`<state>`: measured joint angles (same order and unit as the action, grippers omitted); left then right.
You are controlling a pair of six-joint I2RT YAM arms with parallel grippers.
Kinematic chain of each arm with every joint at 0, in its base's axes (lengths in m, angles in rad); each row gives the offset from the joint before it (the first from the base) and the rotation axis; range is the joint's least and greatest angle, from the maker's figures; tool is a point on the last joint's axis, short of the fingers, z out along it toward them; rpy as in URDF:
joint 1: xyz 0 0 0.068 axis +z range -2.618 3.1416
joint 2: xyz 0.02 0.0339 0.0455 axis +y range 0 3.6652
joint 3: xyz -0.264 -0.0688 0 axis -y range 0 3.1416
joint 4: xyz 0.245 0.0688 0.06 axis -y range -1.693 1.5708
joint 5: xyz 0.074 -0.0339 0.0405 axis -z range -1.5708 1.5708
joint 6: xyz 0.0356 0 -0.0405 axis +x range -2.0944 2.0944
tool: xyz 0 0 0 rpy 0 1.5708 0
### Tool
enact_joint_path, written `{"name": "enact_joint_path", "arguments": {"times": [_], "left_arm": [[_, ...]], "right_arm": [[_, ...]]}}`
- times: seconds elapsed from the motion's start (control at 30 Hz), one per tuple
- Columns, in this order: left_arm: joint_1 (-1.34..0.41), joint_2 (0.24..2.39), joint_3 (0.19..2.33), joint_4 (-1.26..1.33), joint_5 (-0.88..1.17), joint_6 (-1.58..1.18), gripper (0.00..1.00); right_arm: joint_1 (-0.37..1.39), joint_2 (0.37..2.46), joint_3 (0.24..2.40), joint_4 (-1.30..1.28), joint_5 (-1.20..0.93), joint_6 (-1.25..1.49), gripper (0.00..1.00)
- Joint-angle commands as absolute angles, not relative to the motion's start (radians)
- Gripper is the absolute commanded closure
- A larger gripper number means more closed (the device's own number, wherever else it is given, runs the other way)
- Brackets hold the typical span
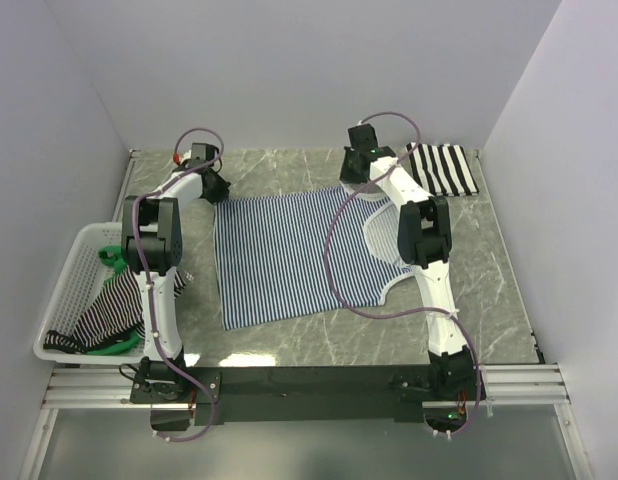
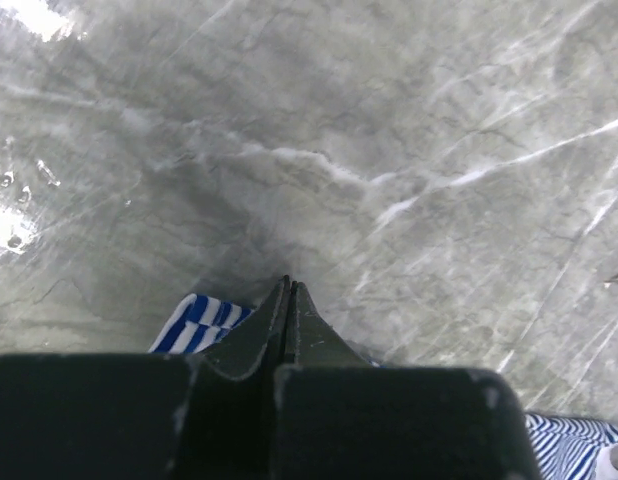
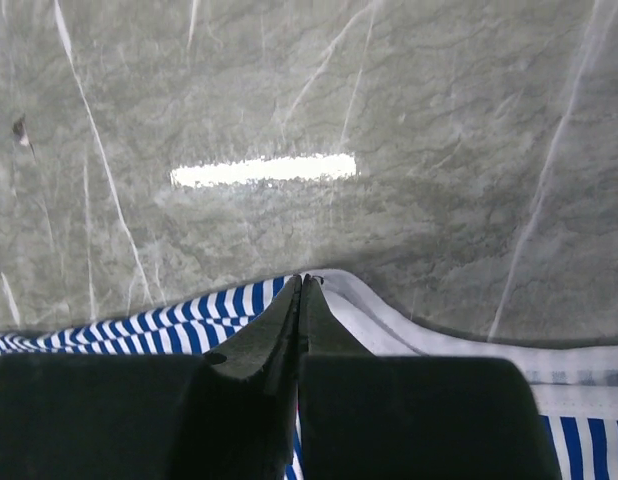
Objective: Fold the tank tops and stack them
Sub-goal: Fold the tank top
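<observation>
A thin navy-and-white striped tank top (image 1: 289, 255) lies spread flat in the middle of the table. My left gripper (image 1: 220, 189) is at its far left corner. In the left wrist view the left gripper (image 2: 289, 287) is shut, with striped cloth (image 2: 196, 321) running under the fingers. My right gripper (image 1: 352, 181) is at the armpit on the far edge. Close up, the right gripper (image 3: 302, 280) is shut on the white-trimmed edge (image 3: 389, 325). A broad black-and-white striped tank top (image 1: 444, 168) lies folded at the back right.
A white mesh basket (image 1: 69, 285) stands at the left edge, holding more striped garments (image 1: 109, 315) and something green (image 1: 111, 257). Walls close in the table on the left, back and right.
</observation>
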<state>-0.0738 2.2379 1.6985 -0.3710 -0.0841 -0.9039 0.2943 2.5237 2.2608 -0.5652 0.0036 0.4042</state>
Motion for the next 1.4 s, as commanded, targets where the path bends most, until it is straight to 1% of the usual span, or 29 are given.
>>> {"name": "enact_joint_path", "arguments": {"times": [0.0,0.13,0.2,0.23,0.3,0.33,0.37,0.4,0.43,0.47,0.53,0.57,0.63,0.67,0.77,0.87,1.0,1.13,1.2,1.37], "left_arm": [[-0.054,2.174,1.655,-0.318,-0.110,-0.922,0.99],[-0.020,2.160,1.621,-0.279,-0.086,-0.931,0.99],[-0.014,2.166,1.628,-0.232,-0.020,-0.893,0.99],[-0.014,2.163,1.621,-0.209,-0.006,-0.884,0.97],[-0.014,2.131,1.597,-0.115,0.055,-0.867,0.92],[-0.014,2.119,1.583,-0.094,0.084,-0.864,0.86],[-0.015,2.097,1.582,-0.084,0.093,-0.858,0.83],[-0.015,2.088,1.583,-0.083,0.097,-0.850,0.80],[-0.014,2.079,1.588,-0.089,0.092,-0.848,0.75],[-0.014,2.063,1.589,-0.098,0.086,-0.848,0.72],[-0.014,2.056,1.603,-0.146,0.068,-0.851,0.71],[-0.014,2.057,1.611,-0.173,0.042,-0.854,0.72],[-0.015,2.062,1.618,-0.245,0.022,-0.876,0.75],[-0.015,2.071,1.620,-0.262,0.003,-0.879,0.75],[-0.017,2.097,1.629,-0.324,0.003,-0.882,0.75],[-0.018,2.128,1.654,-0.367,0.011,-0.887,0.74],[-0.026,2.141,1.664,-0.371,0.003,-0.876,0.72],[-0.034,2.183,1.718,-0.425,0.002,-0.865,0.67],[-0.035,2.194,1.721,-0.439,-0.034,-0.865,0.67],[-0.035,2.206,1.718,-0.439,-0.037,-0.862,0.66]], "right_arm": [[0.273,2.525,2.341,-0.535,0.057,0.465,1.00],[0.236,2.528,2.339,-0.532,0.051,0.502,1.00],[0.230,2.491,2.289,-0.490,0.026,0.494,1.00],[0.232,2.468,2.257,-0.462,0.018,0.480,1.00],[0.236,2.389,2.159,-0.384,0.003,0.466,0.90],[0.236,2.366,2.137,-0.371,0.003,0.453,0.86],[0.238,2.329,2.120,-0.365,0.003,0.443,0.79],[0.239,2.315,2.120,-0.374,0.014,0.437,0.76],[0.239,2.303,2.121,-0.382,0.015,0.427,0.73],[0.241,2.280,2.114,-0.385,0.015,0.423,0.68],[0.244,2.266,2.105,-0.390,0.003,0.417,0.64],[0.245,2.270,2.114,-0.400,0.003,0.414,0.61],[0.261,2.292,2.144,-0.423,-0.040,0.394,0.59],[0.267,2.325,2.189,-0.452,-0.044,0.385,0.56],[0.285,2.402,2.270,-0.485,-0.046,0.370,0.53],[0.285,2.466,2.321,-0.502,-0.045,0.380,0.53],[0.285,2.488,2.307,-0.477,-0.023,0.376,0.53],[0.285,2.528,2.335,-0.511,-0.014,0.377,0.53],[0.285,2.537,2.342,-0.535,-0.002,0.379,0.53],[0.285,2.542,2.329,-0.543,-0.002,0.376,0.52]]}}
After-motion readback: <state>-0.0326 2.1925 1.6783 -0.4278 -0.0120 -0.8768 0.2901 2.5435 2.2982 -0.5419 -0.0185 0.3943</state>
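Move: The tank top's far hem corner lies about 3 cm left of the left fingertips and 1 cm back, just below them; its near hem corner is about 34 cm back and 4 cm right of that hand. The right fingertips are right at the far underarm corner, 1 cm above it. From the right hand, the far shoulder strap is some 13 cm right and 3 cm back, the folded striped top 26 cm right and 5 cm ahead. Both hands slide apart along the tank top's far edge, open while lifting 6–10 cm, then sink back. ##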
